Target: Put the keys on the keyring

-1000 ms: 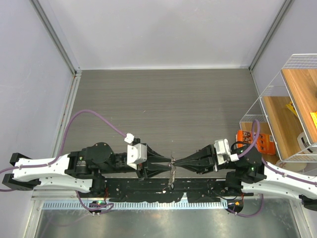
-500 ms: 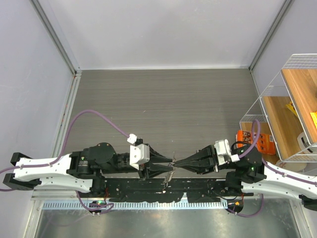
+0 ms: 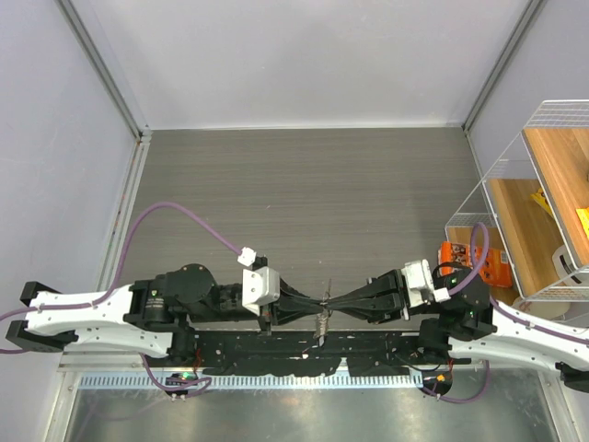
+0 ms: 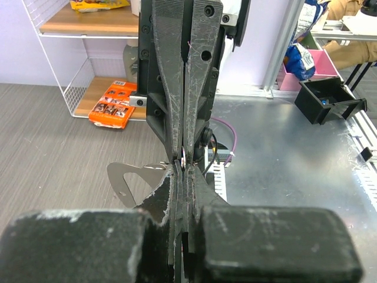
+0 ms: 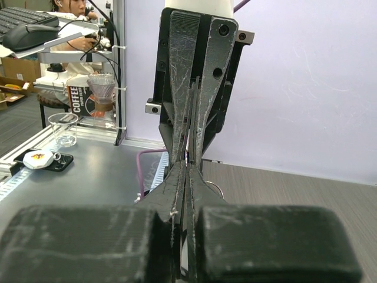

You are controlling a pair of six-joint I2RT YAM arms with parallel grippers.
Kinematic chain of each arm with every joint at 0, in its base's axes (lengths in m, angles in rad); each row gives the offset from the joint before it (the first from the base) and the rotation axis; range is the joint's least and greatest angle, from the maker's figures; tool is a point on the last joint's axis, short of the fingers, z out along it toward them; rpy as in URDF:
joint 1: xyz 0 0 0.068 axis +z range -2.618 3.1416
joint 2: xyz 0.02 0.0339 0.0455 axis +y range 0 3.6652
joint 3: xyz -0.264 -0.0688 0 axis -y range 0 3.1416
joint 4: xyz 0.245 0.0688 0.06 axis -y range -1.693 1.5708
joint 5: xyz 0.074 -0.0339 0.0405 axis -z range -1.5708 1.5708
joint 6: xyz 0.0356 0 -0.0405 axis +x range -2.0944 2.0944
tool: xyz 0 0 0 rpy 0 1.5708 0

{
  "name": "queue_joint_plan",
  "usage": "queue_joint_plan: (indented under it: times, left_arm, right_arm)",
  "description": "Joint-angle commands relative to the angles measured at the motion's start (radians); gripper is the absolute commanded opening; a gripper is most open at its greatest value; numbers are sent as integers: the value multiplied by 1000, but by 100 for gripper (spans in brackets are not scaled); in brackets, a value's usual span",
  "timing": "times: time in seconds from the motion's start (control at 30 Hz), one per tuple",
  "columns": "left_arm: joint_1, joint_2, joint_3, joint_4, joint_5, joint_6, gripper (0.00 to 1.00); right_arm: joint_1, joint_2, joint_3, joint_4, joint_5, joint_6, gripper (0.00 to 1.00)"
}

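My left gripper (image 3: 323,301) and right gripper (image 3: 334,301) meet tip to tip above the near edge of the table. Both are shut. The keyring (image 4: 125,177) is a thin silvery loop sticking out sideways from where the tips meet, and a short arc of it (image 5: 216,187) shows beside my right fingertips (image 5: 194,171). Both grippers pinch it at that spot. A small cluster of keys (image 3: 322,324) dangles below the junction; their colours are too small to tell. In the left wrist view my left gripper (image 4: 182,168) faces the right gripper (image 4: 184,152) head-on.
An orange packet (image 3: 474,262) lies at the right, beside a white wire shelf (image 3: 543,193) with wooden boards. A black mounting rail (image 3: 304,354) runs under the grippers. A metal bench with a clear cup (image 5: 63,128) lies beyond the table edge.
My left gripper has closed from partly open to shut at the junction. Both grippers have levelled out and the meeting point has drifted slightly right. The keys hang straight below again.
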Motion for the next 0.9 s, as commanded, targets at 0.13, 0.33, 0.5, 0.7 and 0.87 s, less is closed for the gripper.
queue_joint_plan:
  times: [0.13,0.33,0.5,0.7,0.87]
  left_arm:
    - [-1,34,66,-37,-94,1,0]
    - [-1,57,115,-124,-137,12,0]
    - [-1,106,187,-254,-107,24,0]
    - [-1,174,276,-382,-56,42,0]
    - [-1,212,333,-468,-11,50,0]
  right_arm:
    - [10,-55,54,-1,-15,-7,7]
    - [8,-52,138,-164,-17,-8,32]
    - [8,-25,277,-479,6,-80,46]
    - [10,114,504,-851,43,-128,48]
    - [10,187,561,-963,54,-146,48]
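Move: The keyring is pinched between both hands' shut fingertips, which meet head-on: some 1 cm to the right of the left hand, 1 cm to the left of the right, level with both and neither ahead nor back. A flat metal tag juts about 3 cm ahead of the left hand at the same height and sideways position; the keys hang roughly 5 cm below that hand, 2 cm back and about 1 cm to its right. Right fingers open off the keyring and retreat up-right; left keeps pinching, sinks about 4 cm and tips down. ##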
